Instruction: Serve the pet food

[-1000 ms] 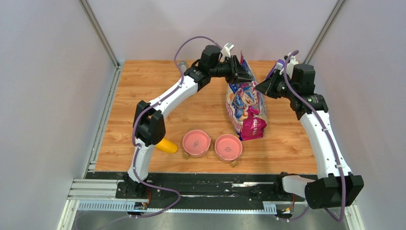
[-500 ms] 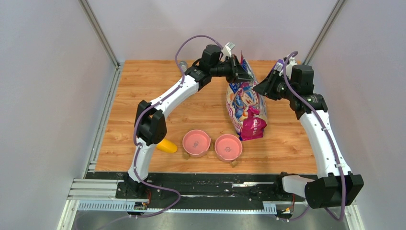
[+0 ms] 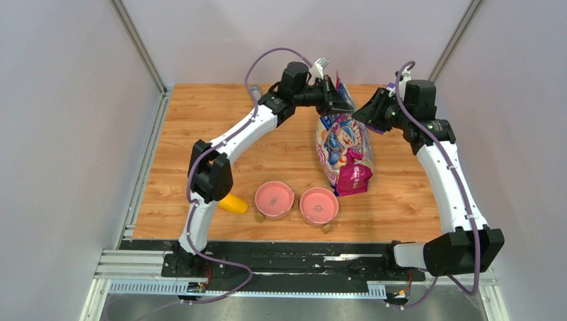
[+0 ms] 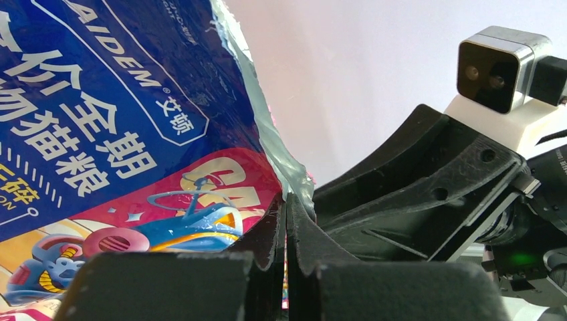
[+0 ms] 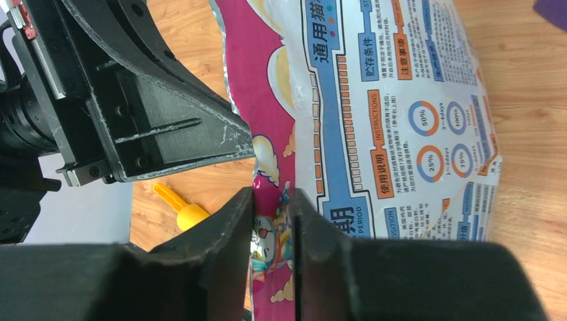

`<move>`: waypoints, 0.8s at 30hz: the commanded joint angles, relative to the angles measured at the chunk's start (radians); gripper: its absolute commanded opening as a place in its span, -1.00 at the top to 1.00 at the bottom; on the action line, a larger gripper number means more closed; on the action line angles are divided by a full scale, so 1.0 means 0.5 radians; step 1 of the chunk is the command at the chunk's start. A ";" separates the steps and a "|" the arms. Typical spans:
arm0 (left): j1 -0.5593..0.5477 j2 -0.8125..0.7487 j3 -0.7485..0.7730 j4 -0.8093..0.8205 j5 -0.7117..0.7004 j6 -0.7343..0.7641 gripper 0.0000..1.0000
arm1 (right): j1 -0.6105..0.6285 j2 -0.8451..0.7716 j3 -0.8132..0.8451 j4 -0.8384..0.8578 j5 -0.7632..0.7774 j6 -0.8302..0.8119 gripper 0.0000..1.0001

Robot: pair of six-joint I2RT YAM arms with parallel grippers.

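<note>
The pet food is hidden inside the glossy purple-pink cat bag (image 3: 342,144), which stands at the back centre of the table. My left gripper (image 3: 341,100) is shut on the bag's top edge; in the left wrist view the foil rim of the bag (image 4: 100,100) is pinched between the closed jaws (image 4: 287,214). My right gripper (image 3: 361,115) is at the bag's upper right side. Its jaws (image 5: 273,200) stand a little apart, and the bag's pink side fold (image 5: 274,120) runs through the gap. Two pink bowls (image 3: 274,198) (image 3: 319,204) sit side by side near the front.
A yellow scoop (image 3: 232,203) lies left of the bowls, partly under the left arm, and shows in the right wrist view too (image 5: 180,210). A grey cylinder (image 3: 255,90) stands at the back left. Grey walls close in both sides of the table.
My left gripper has closed on the bag's top edge. My right gripper has opened and shifted slightly towards the back.
</note>
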 commanded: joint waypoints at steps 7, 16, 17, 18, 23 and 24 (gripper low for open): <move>0.007 -0.065 -0.077 0.049 0.039 0.038 1.00 | 0.000 0.007 0.072 0.039 0.083 0.050 0.89; 0.010 -0.080 -0.111 0.044 0.032 0.057 0.95 | -0.002 0.015 0.067 0.054 0.070 0.213 1.00; 0.010 -0.080 -0.113 0.044 0.027 0.056 0.83 | -0.002 0.016 0.069 0.057 0.058 0.220 1.00; 0.010 -0.075 -0.113 0.045 0.025 0.055 0.77 | -0.003 0.012 0.066 0.060 0.046 0.222 1.00; 0.010 -0.053 -0.106 0.099 0.035 0.015 0.29 | -0.002 -0.016 0.041 0.071 -0.002 0.187 1.00; 0.010 -0.048 -0.105 0.121 0.035 0.002 0.27 | -0.002 -0.021 0.035 0.070 -0.008 0.179 1.00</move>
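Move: The bag's rim stands in both grippers: shut between the left pads, and between the half-open right pads, right at each hand point. The left grip sits about 3 cm farther ahead along the rim than the right one. From the right hand, the nearer pink bowl lies about 16 cm back and 12 cm to the left, the far bowl also 16 cm back but 25 cm left, and the purple holder some 14 cm ahead and 13 cm to the right, all roughly 27 cm below. The right hand stays nearly in place beside the left gripper and shuts its pads from about a third open, pinching the bag's rim, then keeps that hold while its wrist turns some 5 degrees. The left hand, still pinching the rim at first, eases down about half a centimetre, then opens its fingers to roughly a third, ending its pinch, as it sinks to a little over 1 cm below where it began, close against the bag. ##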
